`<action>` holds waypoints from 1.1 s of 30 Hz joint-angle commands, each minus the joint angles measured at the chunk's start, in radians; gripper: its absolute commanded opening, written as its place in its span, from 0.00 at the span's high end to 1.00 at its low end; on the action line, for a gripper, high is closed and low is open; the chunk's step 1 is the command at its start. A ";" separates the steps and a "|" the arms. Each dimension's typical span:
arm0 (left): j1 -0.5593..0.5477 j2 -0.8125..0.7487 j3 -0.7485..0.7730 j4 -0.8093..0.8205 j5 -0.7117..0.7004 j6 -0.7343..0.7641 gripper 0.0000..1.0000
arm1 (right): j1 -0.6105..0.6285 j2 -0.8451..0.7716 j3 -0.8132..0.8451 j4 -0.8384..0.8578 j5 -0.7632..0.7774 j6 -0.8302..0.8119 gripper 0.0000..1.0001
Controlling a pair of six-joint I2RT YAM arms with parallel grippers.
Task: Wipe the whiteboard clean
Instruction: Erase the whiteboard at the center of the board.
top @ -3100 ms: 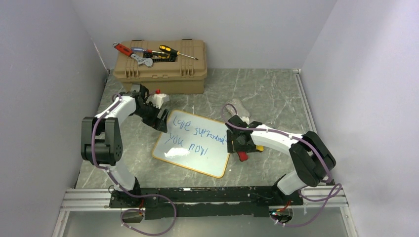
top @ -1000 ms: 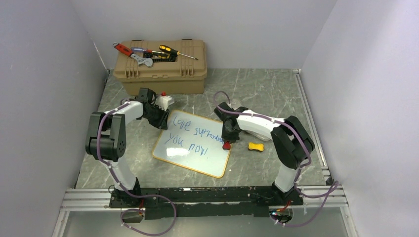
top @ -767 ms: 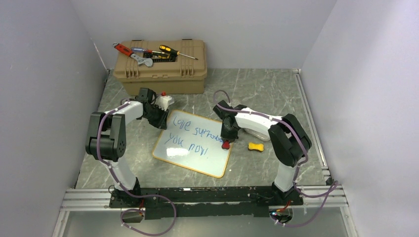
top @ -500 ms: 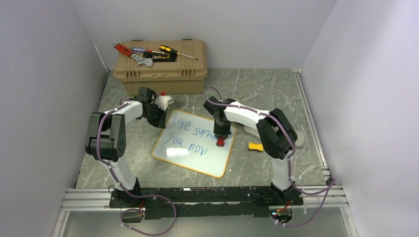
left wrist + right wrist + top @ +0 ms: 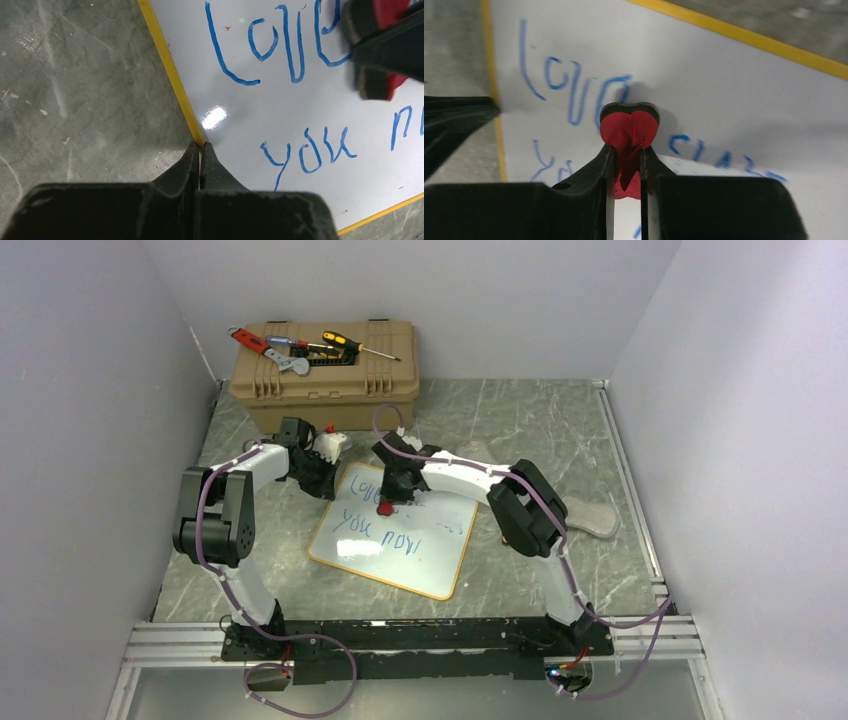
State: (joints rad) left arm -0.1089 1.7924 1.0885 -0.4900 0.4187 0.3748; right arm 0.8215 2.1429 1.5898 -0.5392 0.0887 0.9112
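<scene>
The whiteboard (image 5: 425,550) lies flat on the table, yellow-framed, with blue handwriting on it. My left gripper (image 5: 332,491) is shut on its left frame edge; in the left wrist view the jaws (image 5: 200,146) pinch the yellow frame (image 5: 172,80). My right gripper (image 5: 388,500) is shut on a red heart-shaped eraser (image 5: 629,127) and presses it on the board's upper line of writing, just right of the first word. The right part of that line looks faint and smeared. The whiteboard (image 5: 734,95) fills the right wrist view.
A tan toolbox (image 5: 325,380) stands at the back left with screwdrivers and a wrench on its lid. A small white part with a red bit just behind my left gripper belongs to the arm. A pale flat thing (image 5: 590,515) lies right of the right arm.
My right gripper has swept left across the upper line with the red eraser, and the letters behind it have faded. My left gripper has closed on the board's frame.
</scene>
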 commanded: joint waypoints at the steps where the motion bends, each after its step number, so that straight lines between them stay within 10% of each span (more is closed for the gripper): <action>1: -0.029 0.037 -0.032 -0.081 0.023 0.002 1.00 | 0.002 0.068 -0.072 0.064 -0.003 0.033 1.00; 14: -0.029 0.020 -0.047 -0.068 0.019 0.006 1.00 | -0.122 -0.363 -0.657 -0.041 0.119 0.009 1.00; 33: -0.029 0.002 -0.030 -0.090 0.045 -0.017 1.00 | 0.002 -0.031 -0.157 -0.191 0.124 0.054 1.00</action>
State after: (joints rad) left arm -0.1093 1.7882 1.0866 -0.4889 0.4160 0.3710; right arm 0.7952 2.0056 1.4288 -0.8169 0.3058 0.9386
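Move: The right hand holds the red eraser on the whiteboard; the smudged right end of "surrounds" lies about 13 cm to its right and 4 cm back, 2 cm lower. Of the words around the hand, "Love" is some 4 cm left and 3 cm ahead, "now" about 3 cm right and 8 cm back, "you" 7 cm left and 4 cm back. From the left hand, that right end of "surrounds" is roughly 25 cm right and 7 cm back. Rightward in one quick stroke: after a last 2 cm to the left, the right hand drags the red eraser about 15 cm right and 5 cm back along "surrounds" to its right end, then eases nearly 2 cm left again, tilting some 20 degrees, left side down, grip kept. The left hand stays put, its shut fingertips still resting on the board's yellow left edge. ##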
